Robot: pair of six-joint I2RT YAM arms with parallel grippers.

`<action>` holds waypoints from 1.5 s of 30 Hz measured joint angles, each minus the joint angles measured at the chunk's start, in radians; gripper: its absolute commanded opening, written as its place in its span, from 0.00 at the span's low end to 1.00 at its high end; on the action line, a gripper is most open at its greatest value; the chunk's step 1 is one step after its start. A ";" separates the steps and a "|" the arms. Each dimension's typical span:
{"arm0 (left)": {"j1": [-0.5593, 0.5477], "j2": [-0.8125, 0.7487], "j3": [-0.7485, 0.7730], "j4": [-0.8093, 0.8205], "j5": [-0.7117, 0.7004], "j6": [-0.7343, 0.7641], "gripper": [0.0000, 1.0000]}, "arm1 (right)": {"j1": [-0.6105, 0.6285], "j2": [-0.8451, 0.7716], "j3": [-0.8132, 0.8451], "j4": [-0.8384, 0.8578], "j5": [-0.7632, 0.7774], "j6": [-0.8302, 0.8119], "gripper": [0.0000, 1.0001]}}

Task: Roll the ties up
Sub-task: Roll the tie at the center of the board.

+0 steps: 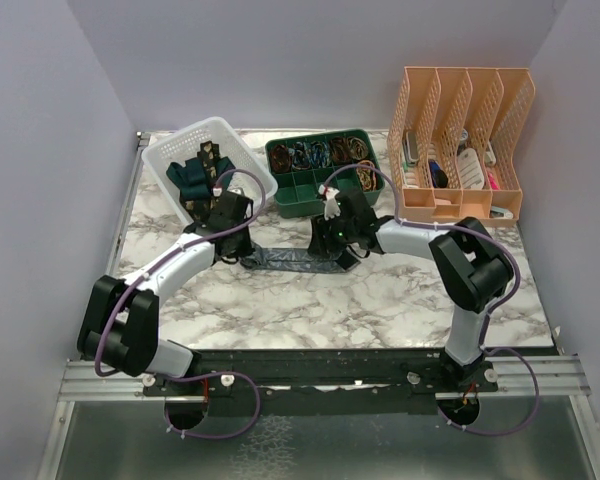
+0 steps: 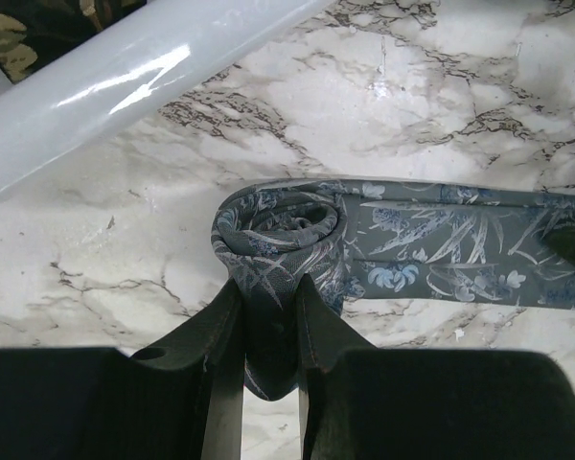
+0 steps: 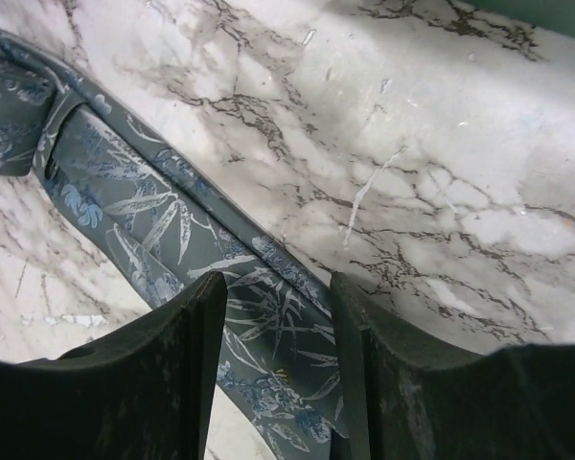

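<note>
A blue-grey patterned tie (image 1: 292, 260) lies flat on the marble table between my two grippers. Its left end is wound into a small roll (image 2: 283, 225), and the rest runs off to the right (image 2: 441, 254). My left gripper (image 2: 270, 287) is shut on a fold of that rolled end. My right gripper (image 3: 273, 287) is open, its fingers (image 3: 172, 355) standing either side of the flat tie (image 3: 268, 326) near its other end. A dark teal tie (image 1: 190, 180) and a black-brown tie with gold pattern (image 1: 209, 160) sit in the white basket (image 1: 242, 150).
The white basket's rim (image 2: 125, 77) is just beyond the left gripper. A green compartment tray (image 1: 325, 190) with small items stands behind the right gripper. An orange file organiser (image 1: 460, 140) fills the back right corner. Grey walls close in the table (image 1: 330, 310).
</note>
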 measured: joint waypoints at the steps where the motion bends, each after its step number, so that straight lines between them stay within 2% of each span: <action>1: -0.003 0.003 0.005 -0.006 -0.006 0.004 0.00 | 0.000 -0.003 -0.005 0.001 -0.006 0.007 0.53; 12: -0.164 0.096 0.123 -0.059 -0.138 0.120 0.00 | 0.000 -0.004 -0.008 0.003 -0.029 0.070 0.55; 23: -0.245 0.134 0.142 -0.103 -0.271 0.198 0.00 | -0.002 -0.005 -0.037 0.068 -0.026 0.193 0.55; 42: -0.452 0.279 0.205 -0.125 -0.535 0.105 0.00 | -0.010 -0.036 -0.135 0.185 -0.026 0.406 0.56; 45: -0.469 0.291 0.212 -0.128 -0.540 0.085 0.07 | -0.020 -0.037 -0.142 0.191 -0.026 0.425 0.56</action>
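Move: Already gripped between the left fingers, the tie's coil sits about 1 cm ahead of that hand point. The flat stretch it is taken along is centred some 12 cm to the left hand's right and 3 cm lower, with the tie's dark tail end about 23 cm right and 1 cm back. For the right hand, the flat stretch is centred roughly 4 cm left, 2 cm back and 2 cm below, the coil 16 cm left and 2 cm back, and the green tray 18 cm straight ahead. Rolling the coil along the flat stretch, the left hand keeps its pinch and goes about 7 cm right towards the right hand, pausing midway and sinking slightly near the end, while it tips some 30 degrees so its top leans right, and twists clockwise. The right hand stays low at the strip, half-open, twisting clockwise and tilting as it eases back about 1 cm. ##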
